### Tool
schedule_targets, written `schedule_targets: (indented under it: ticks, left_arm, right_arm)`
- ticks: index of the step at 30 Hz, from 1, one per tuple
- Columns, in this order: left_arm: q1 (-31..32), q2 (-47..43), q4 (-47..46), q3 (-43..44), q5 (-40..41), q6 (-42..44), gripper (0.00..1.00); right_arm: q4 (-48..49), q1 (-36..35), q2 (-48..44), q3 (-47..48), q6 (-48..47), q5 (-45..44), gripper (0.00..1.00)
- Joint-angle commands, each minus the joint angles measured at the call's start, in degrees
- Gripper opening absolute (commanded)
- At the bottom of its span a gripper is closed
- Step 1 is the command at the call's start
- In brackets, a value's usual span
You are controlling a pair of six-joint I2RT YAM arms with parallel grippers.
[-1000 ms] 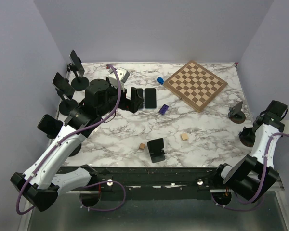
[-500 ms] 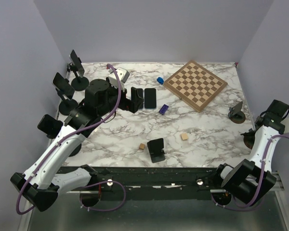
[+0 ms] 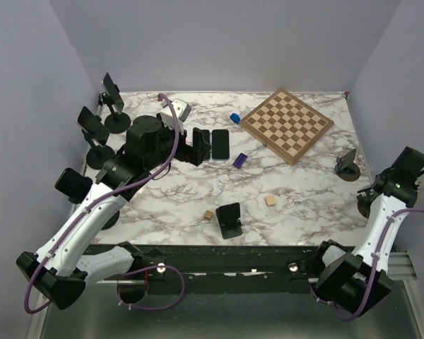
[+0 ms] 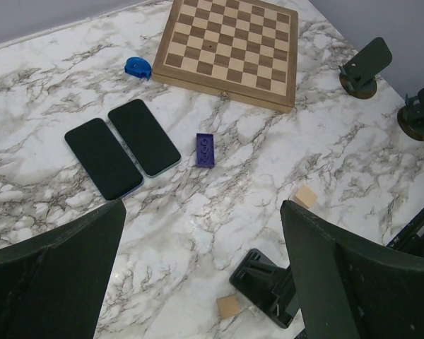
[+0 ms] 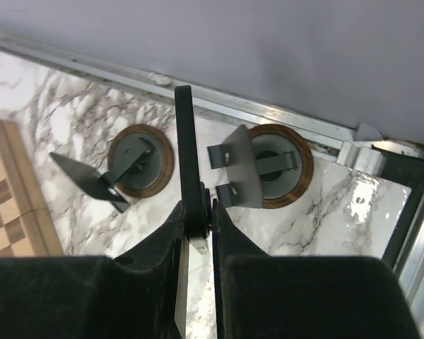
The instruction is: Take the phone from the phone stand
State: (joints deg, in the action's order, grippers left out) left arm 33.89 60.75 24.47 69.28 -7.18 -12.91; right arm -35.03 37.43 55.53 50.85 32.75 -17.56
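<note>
My right gripper (image 5: 198, 212) is shut on a thin dark phone (image 5: 186, 141), seen edge-on and held upright above the table. Right below it stands a bare round-based phone stand (image 5: 267, 167), its cradle empty and apart from the phone. A second bare stand (image 5: 138, 164) is to its left. In the top view the right gripper (image 3: 401, 176) hangs at the table's right edge, above the partly hidden stand (image 3: 363, 205). My left gripper (image 4: 201, 272) is open and hovers over the table's middle with nothing between its fingers.
Two phones (image 4: 102, 157) (image 4: 144, 136) lie flat near a blue brick (image 4: 205, 150). A chessboard (image 3: 287, 124) sits at the back right. Three stands holding phones (image 3: 93, 127) line the left edge. A black angled stand (image 3: 230, 219) and small wooden cubes (image 3: 271, 200) sit near the front.
The right gripper has closed on the phone. The right arm has risen, carrying the phone off its stand. The left arm has not moved.
</note>
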Motion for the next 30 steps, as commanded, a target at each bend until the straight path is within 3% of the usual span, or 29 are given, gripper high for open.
schedule_targets:
  ticks: [1,8,18,22,26,30]
  left_arm:
    - [0.3,0.4,-0.8,0.2,-1.1,-0.1,0.99]
    - [0.3,0.4,-0.7,0.2,-0.1,0.2,0.99]
    - [0.3,0.1,-2.2,-1.3,2.4,1.3,0.99]
    - [0.2,1.1,-4.0,-2.1,-2.3,1.2,0.99]
    - [0.2,4.8,-5.1,-1.9,-9.6,0.4,0.99]
    - [0.2,10.5,-2.2,0.7,-11.1,-0.5,0.99]
  right_arm:
    - [4.0,-1.0,-1.2,2.2,-5.0,9.3,0.01]
    - [9.0,-8.5,0.3,5.1,-9.7,25.4,0.01]
    - [20.1,-38.1,9.9,8.4,-13.2,45.7,0.01]
    - [22.4,-50.4,15.8,10.4,-14.1,46.9,0.01]
    - [27.4,-57.3,21.0,10.6,-9.4,49.2,0.01]
    - [34.0,-61.5,23.7,9.9,-3.4,49.2,0.01]
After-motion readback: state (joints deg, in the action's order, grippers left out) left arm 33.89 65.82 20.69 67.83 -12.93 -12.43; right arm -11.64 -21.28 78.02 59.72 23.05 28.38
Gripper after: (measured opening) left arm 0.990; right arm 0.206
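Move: The phone is already off its stand, pinched in the right hand. The nearer of the two laid-down phones lies about 54 cm to that hand's left, 30 cm ahead and 18 cm below; its twin lies 8 cm left of it, and the purple tray about 8 cm to its right and 7 cm nearer. The emptied stand sits almost under the right hand. From the left hand, the nearer laid-down phone is some 25 cm ahead, 4 cm right and 33 cm below. The phone, still pinched in the right fingers, is swept about 43 cm left and some 12 cm forward, away from the emptied stand towards the two laid-down phones. It rises slightly, then eases down again, while the wrist swings roughly 100 degrees counter-clockwise. Late on, the open left hand drifts a few centimetres right and down. ##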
